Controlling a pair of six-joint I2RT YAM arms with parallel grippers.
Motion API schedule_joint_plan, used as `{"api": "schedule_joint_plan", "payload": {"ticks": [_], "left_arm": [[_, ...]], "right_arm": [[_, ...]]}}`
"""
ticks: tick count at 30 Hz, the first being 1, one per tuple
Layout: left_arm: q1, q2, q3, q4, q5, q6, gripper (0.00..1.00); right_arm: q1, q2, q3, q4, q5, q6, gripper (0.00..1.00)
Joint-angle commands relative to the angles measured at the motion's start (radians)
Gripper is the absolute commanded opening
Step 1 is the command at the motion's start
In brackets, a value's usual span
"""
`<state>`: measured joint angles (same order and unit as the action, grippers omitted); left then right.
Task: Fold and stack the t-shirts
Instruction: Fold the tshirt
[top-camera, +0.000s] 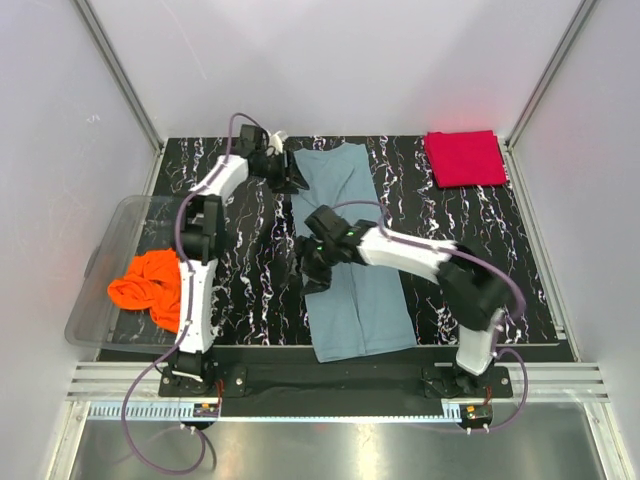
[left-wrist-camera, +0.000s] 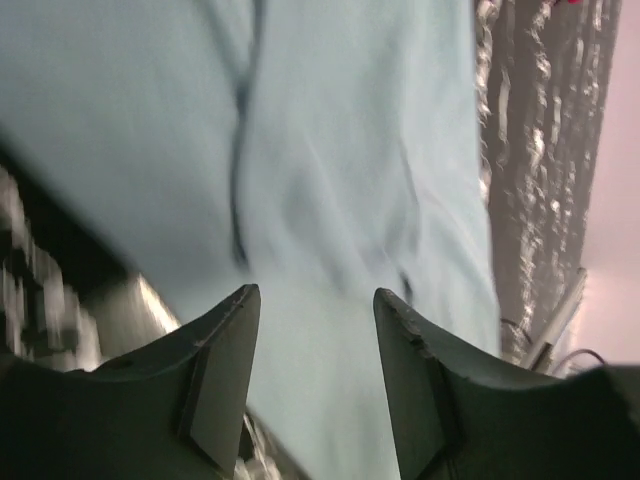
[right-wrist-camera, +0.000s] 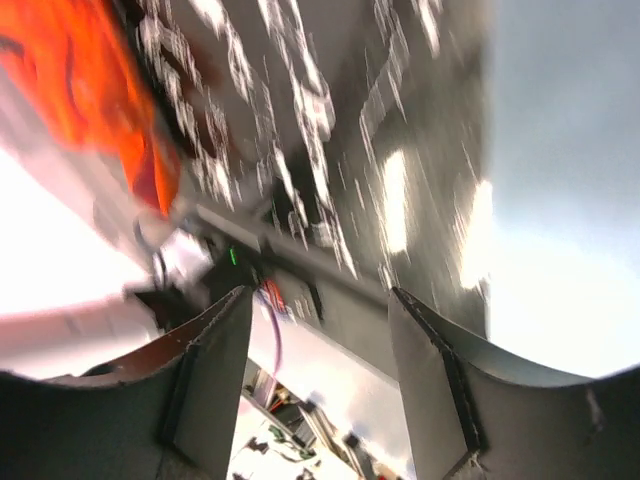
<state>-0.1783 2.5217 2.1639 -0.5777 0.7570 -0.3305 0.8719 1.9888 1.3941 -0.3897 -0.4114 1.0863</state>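
Observation:
The dusty grey-blue t-shirt (top-camera: 352, 262) lies flat as a long strip down the middle of the table. My left gripper (top-camera: 293, 180) is open at its far left corner, with the cloth (left-wrist-camera: 330, 150) right under the open fingers (left-wrist-camera: 225, 360). My right gripper (top-camera: 312, 268) is open and empty at the shirt's left edge, midway along. In the right wrist view the blue cloth (right-wrist-camera: 570, 200) is at the right. The crimson red t-shirt (top-camera: 465, 158) lies folded at the back right. The orange t-shirt (top-camera: 150, 285) is crumpled in the bin; it also shows in the right wrist view (right-wrist-camera: 95, 80).
A clear plastic bin (top-camera: 108, 238) sits at the table's left edge. The black marbled tabletop (top-camera: 250, 260) shows between the bin and the blue shirt. White walls enclose the table on three sides.

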Motion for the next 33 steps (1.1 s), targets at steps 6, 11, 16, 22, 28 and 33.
{"api": "schedule_joint_plan", "payload": {"ticks": [6,11,16,22,28,33], "left_arm": [[-0.021,-0.799,-0.627,0.015,-0.094,-0.033,0.59],[-0.154,-1.014,-0.884,0.123,-0.260,-0.076,0.60],[-0.273,-0.988,-0.984,0.406,-0.422,-0.195,0.59],[-0.326,-0.704,-0.804,0.490,-0.588,-0.214,0.57],[-0.325,-0.428,-0.618,0.495,-0.612,-0.226,0.57],[-0.314,-0.281,-0.507,0.498,-0.555,-0.257,0.57]], "right_arm": [[-0.201,-0.675,-0.516,-0.222,0.000,-0.232,0.65],[-0.258,-0.844,-0.552,-0.385,0.095,-0.399,0.70],[-0.260,-0.867,-0.541,-0.466,0.126,-0.376,0.71],[-0.260,-0.849,-0.576,-0.468,0.169,-0.371,0.70],[-0.260,-0.682,-0.535,-0.433,0.223,-0.451,0.70],[-0.260,-0.550,-0.523,-0.309,0.180,-0.416,0.67]]}}
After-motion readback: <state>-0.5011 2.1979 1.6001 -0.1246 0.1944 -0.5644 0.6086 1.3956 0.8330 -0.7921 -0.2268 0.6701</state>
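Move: Over the grey-blue t-shirt's far left side, the left hand has the shirt's middle crease about 6 cm back, 9 cm to its right and 4 cm below; the shirt's far edge lies 11 cm ahead and 9 cm right, the red t-shirt some 8 cm ahead and 40 cm right. From the right hand, the shirt's near right part is about 7 cm back, 24 cm right and 6 cm down, its near edge about 19 cm back and 14 cm right. Swinging clear of the t-shirt with fingers already open, the left hand climbs and draws back about 20 cm each, then comes down and forward while shifting right, ending low over the middle crease. The right hand rises some 7 cm and sweeps about 24 cm right and 7 cm back to over the shirt's near right part, then sinks, its fingers tipping some 20 degrees steeper. Contact can't be seen at the end. ##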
